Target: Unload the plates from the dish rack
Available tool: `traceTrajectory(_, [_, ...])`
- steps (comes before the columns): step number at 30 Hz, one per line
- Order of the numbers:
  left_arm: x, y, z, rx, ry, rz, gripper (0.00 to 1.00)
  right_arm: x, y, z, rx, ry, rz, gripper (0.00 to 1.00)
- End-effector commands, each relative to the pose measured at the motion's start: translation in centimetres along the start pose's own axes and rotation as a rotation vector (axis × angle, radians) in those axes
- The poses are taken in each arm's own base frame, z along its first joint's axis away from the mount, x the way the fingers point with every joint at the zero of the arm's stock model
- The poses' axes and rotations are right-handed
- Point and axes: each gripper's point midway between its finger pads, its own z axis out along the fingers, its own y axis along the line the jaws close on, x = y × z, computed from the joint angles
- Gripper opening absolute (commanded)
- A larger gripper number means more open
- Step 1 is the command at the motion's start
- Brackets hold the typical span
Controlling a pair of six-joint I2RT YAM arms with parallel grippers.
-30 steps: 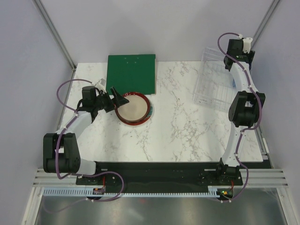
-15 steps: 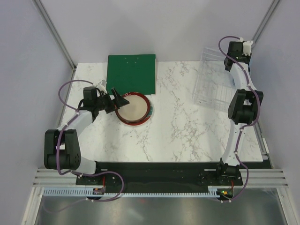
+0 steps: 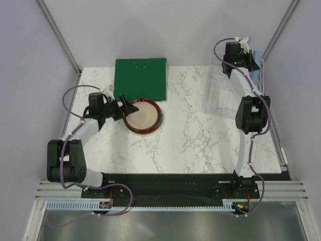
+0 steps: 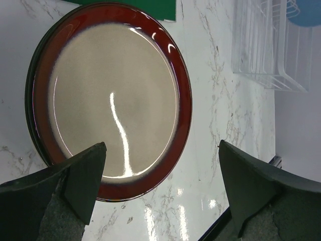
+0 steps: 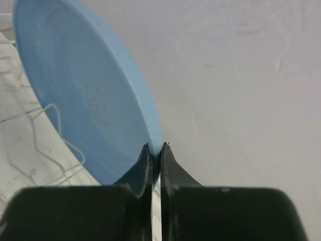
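A plain light blue plate point(image 5: 85, 100) hangs upright over the far right end of the dish rack point(image 3: 225, 95), a clear wire frame. My right gripper point(image 5: 156, 148) is shut on its rim; from above, that gripper point(image 3: 248, 54) and the blue plate point(image 3: 257, 61) show at the back right. A dark red-rimmed plate with a beige centre point(image 4: 115, 95) lies flat on the marble, with a second rim showing under it. My left gripper point(image 4: 163, 191) hovers open just at the left edge of this plate point(image 3: 143, 116), holding nothing.
A flat green square board point(image 3: 140, 79) lies at the back, touching the red plate's far side. Grey walls and metal frame posts close in the table on the left, right and back. The rack's wire dividers point(image 5: 47, 125) stand just below the blue plate.
My right gripper closed on the blue plate's rim and moved up and left with it, so the plate now shows above the rack. The rack shifted slightly left. My left arm stayed still.
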Motion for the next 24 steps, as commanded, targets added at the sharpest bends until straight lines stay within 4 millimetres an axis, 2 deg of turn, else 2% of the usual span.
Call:
traceTrajectory(1, [-0.7,-1.5,-0.8,0.054,-0.031,0.056,1.00,-7.5,-6.1,-7.4,0.154,-0.170,0.147,0.00])
traceTrajectory(2, [-0.7,-1.5,-0.8,0.051,-0.032,0.054,1.00,-8.0,-6.5,-8.0,0.171,-0.185,0.200,0.00])
traceTrajectory(3, [-0.7,-1.5,-0.8,0.052,-0.032,0.054,1.00,-8.0,-7.5,-8.2,0.198,-0.171,0.186,0.00])
traceTrajectory(8, [-0.5,-1.5,-0.8,0.060,-0.020,0.051,1.00,-8.1,-9.3,-8.9,0.238,-0.164,0.225,0.00])
traceTrajectory(9, [-0.4,-1.6,-0.8,0.061,-0.018,0.051,1.00,-8.3,-10.2,-9.4,0.236,-0.172,0.247,0.00])
traceTrajectory(13, [-0.4,-1.8,-0.8,0.070,-0.020,0.050,1.00,-8.7,-10.2,-10.0,0.174,-0.200,0.265,0.00])
traceTrajectory(14, [-0.5,-2.1,-0.9,0.083,-0.023,0.055,1.00,-8.3,-9.3,-10.4,0.124,-0.203,0.264,0.00])
traceTrajectory(15, [-0.5,-2.2,-0.9,0.089,-0.021,0.051,1.00,-9.1,-10.2,-11.4,0.057,-0.229,0.319,0.00])
traceTrajectory(16, [-0.6,-2.6,-1.1,0.103,-0.026,0.047,1.00,-9.4,-9.8,-12.2,-0.021,-0.242,0.328,0.00])
traceTrajectory(17, [-0.7,-3.3,-1.2,0.136,-0.030,0.057,1.00,-9.3,-7.7,-13.4,-0.190,-0.250,0.347,0.00])
traceTrajectory(18, [-0.7,-3.7,-1.4,0.158,-0.030,0.057,1.00,-9.9,-8.7,-14.9,-0.270,-0.264,0.383,0.00])
traceTrajectory(19, [-0.9,-4.5,-1.7,0.182,-0.038,0.051,1.00,-9.1,-8.2,-16.0,-0.337,-0.248,0.357,0.00])
traceTrajectory(20, [-1.0,-5.4,-2.0,0.220,-0.046,0.067,1.00,-9.4,-6.9,-18.0,-0.465,-0.264,0.363,0.00])
traceTrajectory(21, [-0.9,-5.7,-2.3,0.240,-0.047,0.067,1.00,-9.7,-7.6,-19.5,-0.529,-0.261,0.421,0.00])
traceTrajectory(23, [-1.0,-7.3,-3.3,0.291,-0.067,0.076,1.00,-9.0,-6.3,-22.3,-0.695,-0.242,0.393,0.00])
traceTrajectory(24, [-0.9,-7.6,-3.5,0.309,-0.077,0.084,1.00,-8.9,-6.5,-23.5,-0.753,-0.227,0.420,0.00])
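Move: The right hand already pinches the blue plate by its rim, with the plate still among the rack's wires. The plate stack on the counter is about 57 cm to this hand's left, 15 cm back and 20 cm lower. The dish rack's middle is some 13 cm left, 6 cm back and 15 cm below; the green board is about 60 cm left, level ahead and 21 cm below. From the left hand, the stack lies about 5 cm right, 4 cm ahead and 9 cm below. Keep the right gripper shut on the blue plate's rim and lift it up out of the dish rack, about 15 cm, while swinging some 12 cm left towards the stack. Let the leftward travel pause midway, ease back about 5 cm, and turn the wrist roughly 20 degrees counter-clockwise late on. Near the end, raise the open, empty left gripper about 3 cm, slightly back and right. ##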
